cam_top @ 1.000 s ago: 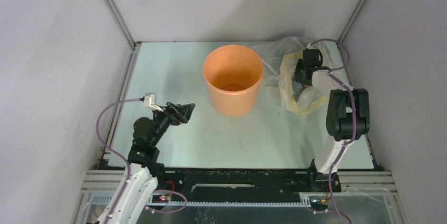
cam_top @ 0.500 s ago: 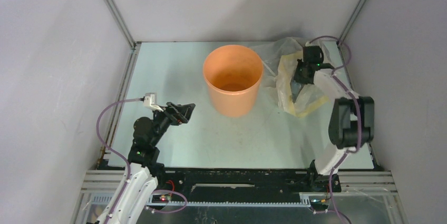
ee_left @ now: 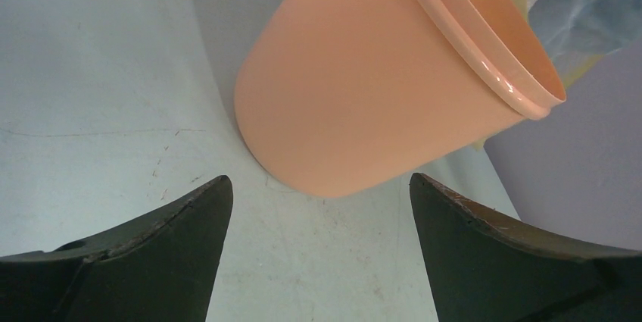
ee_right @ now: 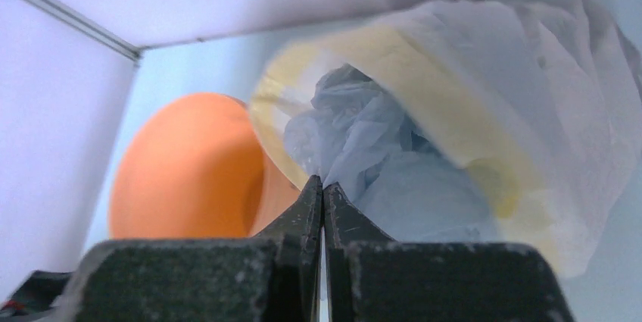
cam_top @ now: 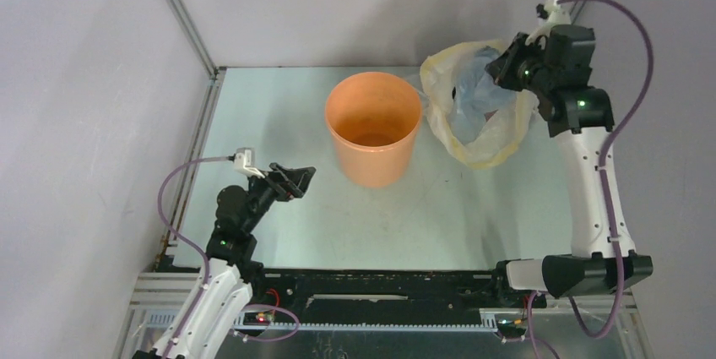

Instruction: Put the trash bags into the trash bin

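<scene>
The orange trash bin (cam_top: 372,160) stands upright in the middle of the table, also seen in the left wrist view (ee_left: 378,87) and right wrist view (ee_right: 182,170). Right of it, my right gripper (cam_top: 504,67) is raised and shut (ee_right: 323,182). Its tips pinch the pale blue-grey trash bag (cam_top: 473,93) (ee_right: 378,163). That film sits inside a clear-and-yellow plastic bundle (cam_top: 488,144) (ee_right: 530,95), which hangs lifted with it beside the bin's rim. My left gripper (cam_top: 297,180) (ee_left: 318,178) is open and low, left of the bin, holding nothing.
Grey walls with aluminium corner posts (cam_top: 179,17) close in the pale green table (cam_top: 279,114) on three sides. The arm bases and a black rail (cam_top: 380,287) run along the near edge.
My right arm has risen high, lifting the trash bag and the clear-and-yellow bundle off the table toward the bin's right side. The left arm has barely moved.
</scene>
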Controlling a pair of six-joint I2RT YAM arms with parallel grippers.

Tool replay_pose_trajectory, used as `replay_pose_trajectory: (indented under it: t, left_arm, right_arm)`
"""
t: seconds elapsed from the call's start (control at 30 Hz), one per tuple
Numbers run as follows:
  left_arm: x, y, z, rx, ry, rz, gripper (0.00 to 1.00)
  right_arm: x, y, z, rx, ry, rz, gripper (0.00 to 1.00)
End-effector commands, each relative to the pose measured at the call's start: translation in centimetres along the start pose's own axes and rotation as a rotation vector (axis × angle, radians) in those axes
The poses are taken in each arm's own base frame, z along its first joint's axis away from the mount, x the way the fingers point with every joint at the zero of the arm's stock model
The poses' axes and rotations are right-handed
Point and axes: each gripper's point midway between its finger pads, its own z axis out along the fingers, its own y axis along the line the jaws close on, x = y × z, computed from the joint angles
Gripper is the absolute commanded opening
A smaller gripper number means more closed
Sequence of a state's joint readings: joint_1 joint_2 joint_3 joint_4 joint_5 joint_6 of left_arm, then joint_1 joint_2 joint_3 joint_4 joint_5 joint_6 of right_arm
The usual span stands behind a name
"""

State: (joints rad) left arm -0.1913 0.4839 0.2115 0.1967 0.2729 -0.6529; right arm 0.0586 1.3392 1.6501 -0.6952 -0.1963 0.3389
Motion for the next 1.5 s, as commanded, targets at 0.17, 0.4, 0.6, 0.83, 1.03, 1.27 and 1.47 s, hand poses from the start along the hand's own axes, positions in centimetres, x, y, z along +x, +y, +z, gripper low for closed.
replay_pose_trajectory:
  t: [0.17, 0.4, 0.6, 0.83, 1.03, 1.27, 1.47]
  left_arm:
    - [-2.6, -3.1, 0.6, 0.062, -0.031, 0.012, 0.94]
    - [-2.6, -4.8, 0.8, 0.099, -0.008, 0.024, 0.94]
    - [-1.6, -6.6, 0.5, 0.145, 0.02, 0.022, 0.94]
    - [-1.1, -8.9, -0.7, 0.22, 0.039, 0.014, 0.94]
    - [-1.0, -11.7, -1.9, 0.328, 0.068, 0.016, 0.94]
    - [1.1, -10.5, -1.7, 0.288, 0.118, -0.006, 0.95]
    - [3.1, -8.4, -0.8, 0.176, 0.199, 0.019, 0.95]
  right_arm:
    - [-4.9, 8.8, -6.0, -0.362, -0.06, 0.03, 0.0]
    - [-0.8, 14.5, -9.6, -0.5, 0.006, -0.151, 0.0]
    - [3.8, 14.1, -11.9, -0.476, 0.051, -0.206, 0.0]
    - [11.7, 14.9, -16.1, -0.672, 0.188, -0.217, 0.0]
    - [19.6, 16.5, -16.0, -0.727, 0.36, -0.312, 0.0]
    - [24.9, 16.0, -12.3, -0.583, 0.426, -0.335, 0.51]
    - [23.5, 9.4, -9.0, -0.237, 0.306, -0.304, 0.86]
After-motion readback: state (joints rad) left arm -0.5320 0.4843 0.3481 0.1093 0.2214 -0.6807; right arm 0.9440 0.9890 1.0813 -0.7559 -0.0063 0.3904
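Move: The right hand already holds the bluish trash bag, high up. The open table this side of the bin lies about 27 cm back, 25 cm left and 35 cm below it. The bin stands some 29 cm left, 5 cm back and 25 cm below; the white yellow-rimmed bag gapes right underneath, 25 cm down and 2 cm farther out. From the left hand, that open patch is about 14 cm back, 21 cm right and 14 cm below. Lift the right gripper some 9 cm with the trash bag still pinched, then swing it back about 25 cm and left nearly 20, turning counter-clockwise, and dive towards the open table this side of the bin. Spread the fingers wide near the end to let the bag go, easing slightly forward and right. Meanwhile bring the open left gripper right, back and up, towards that same patch. ##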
